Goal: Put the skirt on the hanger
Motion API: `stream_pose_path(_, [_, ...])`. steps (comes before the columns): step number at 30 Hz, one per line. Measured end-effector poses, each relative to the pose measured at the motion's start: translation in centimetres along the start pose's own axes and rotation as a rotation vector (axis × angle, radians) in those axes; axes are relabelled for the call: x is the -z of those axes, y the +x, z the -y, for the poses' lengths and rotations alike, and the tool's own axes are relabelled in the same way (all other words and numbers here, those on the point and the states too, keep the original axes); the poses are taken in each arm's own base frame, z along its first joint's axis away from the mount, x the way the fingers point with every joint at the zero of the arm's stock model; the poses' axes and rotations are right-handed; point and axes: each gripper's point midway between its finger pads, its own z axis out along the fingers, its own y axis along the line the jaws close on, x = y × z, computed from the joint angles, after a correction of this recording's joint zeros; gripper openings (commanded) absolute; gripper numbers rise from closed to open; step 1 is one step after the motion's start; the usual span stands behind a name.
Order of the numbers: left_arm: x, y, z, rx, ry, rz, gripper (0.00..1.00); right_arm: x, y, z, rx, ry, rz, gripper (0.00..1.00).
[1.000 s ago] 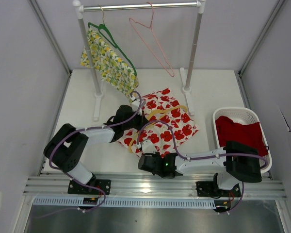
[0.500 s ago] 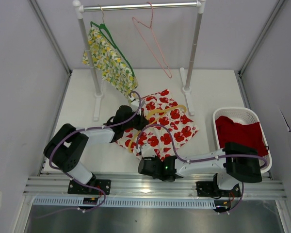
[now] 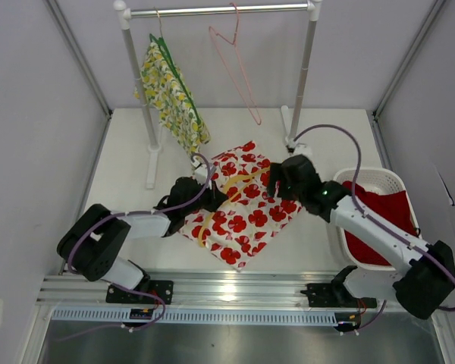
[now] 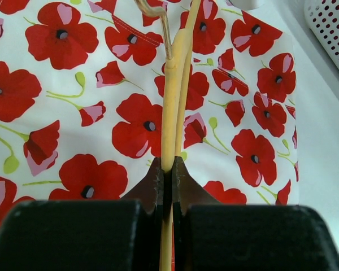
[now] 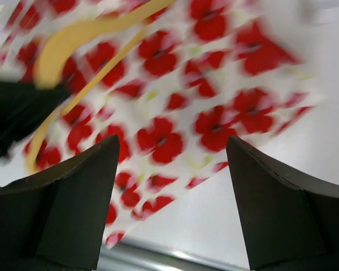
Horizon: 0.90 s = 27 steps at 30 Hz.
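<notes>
The skirt, white with red poppies, lies flat on the table in front of the rack. A yellow hanger lies on top of it. My left gripper is shut on the hanger's yellow arm, just below its metal hook, with the skirt spread underneath. My right gripper hovers over the skirt's right edge. Its jaws stand wide open with nothing between them. In the blurred right wrist view the skirt and the hanger lie below.
A clothes rack stands at the back, its feet on the table. On it hang a lemon-print garment on a green hanger and a bare pink hanger. A white basket with red clothing sits at the right.
My right arm has swung from the front edge of the table up to the skirt's right side, and its jaws have opened. The skirt has shifted slightly. My left gripper keeps its hold on the hanger.
</notes>
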Motion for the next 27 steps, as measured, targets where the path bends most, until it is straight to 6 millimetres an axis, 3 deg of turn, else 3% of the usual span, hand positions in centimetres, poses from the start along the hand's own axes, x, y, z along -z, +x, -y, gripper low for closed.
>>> stream_pose_path(2, [0.4, 0.0, 0.1, 0.001, 0.002, 0.005, 0.00, -1.4, -2.1, 4.8, -0.094, 0.111, 0.019, 0.77])
stream_pose_path(4, [0.9, 0.1, 0.2, 0.005, 0.001, 0.012, 0.00, -3.1, -2.4, 8.6, -0.158, 0.199, -0.006, 0.77])
stream_pose_path(7, [1.9, 0.3, 0.4, 0.003, 0.000, 0.018, 0.00, -5.5, -1.1, 12.3, -0.223, 0.274, -0.084, 0.79])
stream_pose_path(10, [2.4, 0.3, 0.5, 0.001, -0.003, 0.015, 0.00, -7.3, 0.4, 14.8, -0.266, 0.317, -0.151, 0.79])
stream_pose_path(12, [2.5, 0.4, 0.5, 0.001, -0.008, 0.012, 0.00, -8.0, 1.3, 15.4, -0.282, 0.327, -0.184, 0.76])
stream_pose_path(18, [2.6, 0.4, 0.6, 0.000, -0.013, 0.010, 0.00, -9.9, 2.9, 14.9, -0.294, 0.303, -0.233, 0.66])
stream_pose_path(23, [2.7, 0.5, 0.9, -0.005, -0.012, 0.009, 0.00, -10.7, 4.9, 14.8, -0.315, 0.303, -0.274, 0.44])
stream_pose_path(27, [2.9, 0.5, 0.9, -0.006, -0.023, 0.004, 0.00, -11.2, 5.3, 14.9, -0.329, 0.308, -0.277, 0.23])
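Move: Down and to the right of the open right hand lies the skirt's right corner, about 12 cm right, 6 cm forward and some 15 cm below. The yellow hanger's far end is about 14 cm ahead and 4 cm right of this hand; the rack's right foot stands some 22 cm ahead and 10 cm right, and the basket about 32 cm right, roughly level. From the left hand, which holds the hanger, the corner lies some 20 cm right, about level fore and aft. Swinging right and forward over the skirt while already sinking, the right hand then drops almost straight down to its right corner, about 14 cm in all, turning clockwise and tipping its fingers some 20 degrees steeper. Near the table the fingers close from wide to about a third open, taking the corner's cloth between them. The left hand keeps its pinch on the yellow hanger and eases back a couple of centimetres. ##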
